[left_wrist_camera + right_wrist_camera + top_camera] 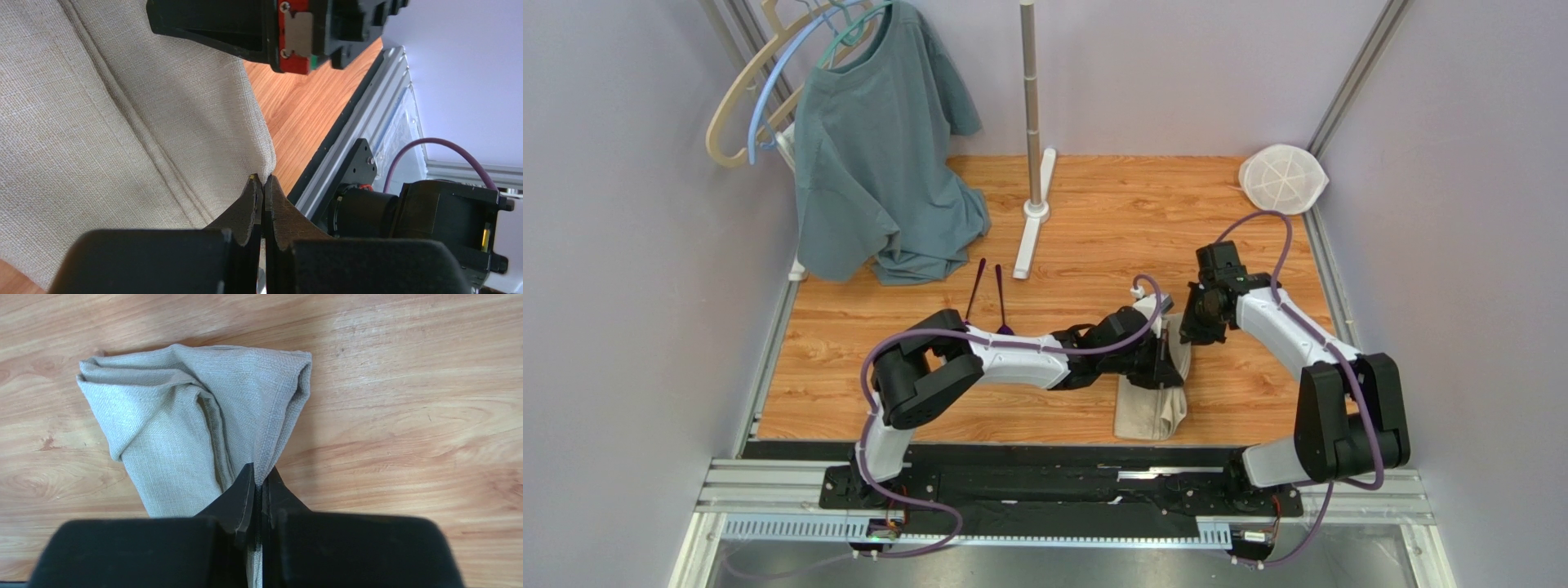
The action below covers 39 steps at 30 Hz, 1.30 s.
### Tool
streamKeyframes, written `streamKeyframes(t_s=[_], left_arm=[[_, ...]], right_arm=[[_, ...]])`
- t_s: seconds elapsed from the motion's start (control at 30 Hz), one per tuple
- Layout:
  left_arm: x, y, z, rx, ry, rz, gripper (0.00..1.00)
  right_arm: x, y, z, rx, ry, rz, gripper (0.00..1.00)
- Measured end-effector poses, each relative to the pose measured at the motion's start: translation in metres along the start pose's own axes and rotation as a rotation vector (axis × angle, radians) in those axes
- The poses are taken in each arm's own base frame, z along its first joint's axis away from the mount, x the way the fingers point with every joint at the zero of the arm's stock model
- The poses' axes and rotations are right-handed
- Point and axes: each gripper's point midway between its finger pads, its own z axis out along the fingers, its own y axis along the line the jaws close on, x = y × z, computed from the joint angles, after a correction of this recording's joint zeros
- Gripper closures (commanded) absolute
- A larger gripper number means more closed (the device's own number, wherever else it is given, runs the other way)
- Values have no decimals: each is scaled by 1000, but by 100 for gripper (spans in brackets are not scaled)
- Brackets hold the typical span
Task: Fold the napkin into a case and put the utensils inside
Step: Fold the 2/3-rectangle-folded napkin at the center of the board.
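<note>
The beige napkin (pixel 1149 414) lies folded into a narrow oblong on the wooden table, near the front and right of centre. My left gripper (pixel 1169 364) is shut on its right edge, about midway along; in the left wrist view the tips (pixel 264 180) pinch the edge of the cloth (pixel 123 110). My right gripper (pixel 1192 333) sits just beyond, also shut on the napkin, with a hemmed edge (pixel 184 416) caught between its tips (pixel 259 478). Two utensils, spoons with dark handles (pixel 976 292) (pixel 1000 299), lie left of the arms; the left forearm partly covers their bowls.
A grey-green T-shirt (pixel 879 159) hangs from hangers (pixel 768 86) at the back left, its hem on the table. A metal stand pole (pixel 1030 110) rises at the back centre. A white mesh disc (pixel 1284 178) lies in the back right corner. Metal rails (pixel 1320 263) border the table.
</note>
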Motion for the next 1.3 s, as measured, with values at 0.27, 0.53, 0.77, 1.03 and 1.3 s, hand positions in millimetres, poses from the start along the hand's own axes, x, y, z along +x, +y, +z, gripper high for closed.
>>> streamKeyframes(t_s=[0.27, 0.53, 0.77, 1.03, 1.3], left_arm=[[1, 15, -3, 49, -45, -14, 100], [8, 25, -15, 78, -83, -8, 100], [9, 32, -27, 127, -149, -2, 100], [10, 40, -41, 180, -214, 1, 100], [30, 57, -49, 187, -209, 2, 100]], right_arm=[[-4, 20, -13, 117, -9, -131, 100], [6, 34, -6, 258, 24, -173, 100], [10, 44, -8, 280, 20, -121, 100], [15, 61, 2, 267, 43, -79, 95], [14, 83, 9, 196, 35, -76, 56]])
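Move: Both hands already pinch the folded napkin. From the left hand its middle is about 3 cm to the left, level fore and aft, some 6 cm below; the nearer spoon lies roughly 28 cm left, 12 cm ahead, and the board's middle some 18 cm left, 13 cm ahead, both about 8 cm below. From the right hand the napkin's middle is about 7 cm back, 5 cm left and 4 cm below. Both hands carry the pinched napkin about 8 cm left; left hand sinks late, right fingers start opening. ##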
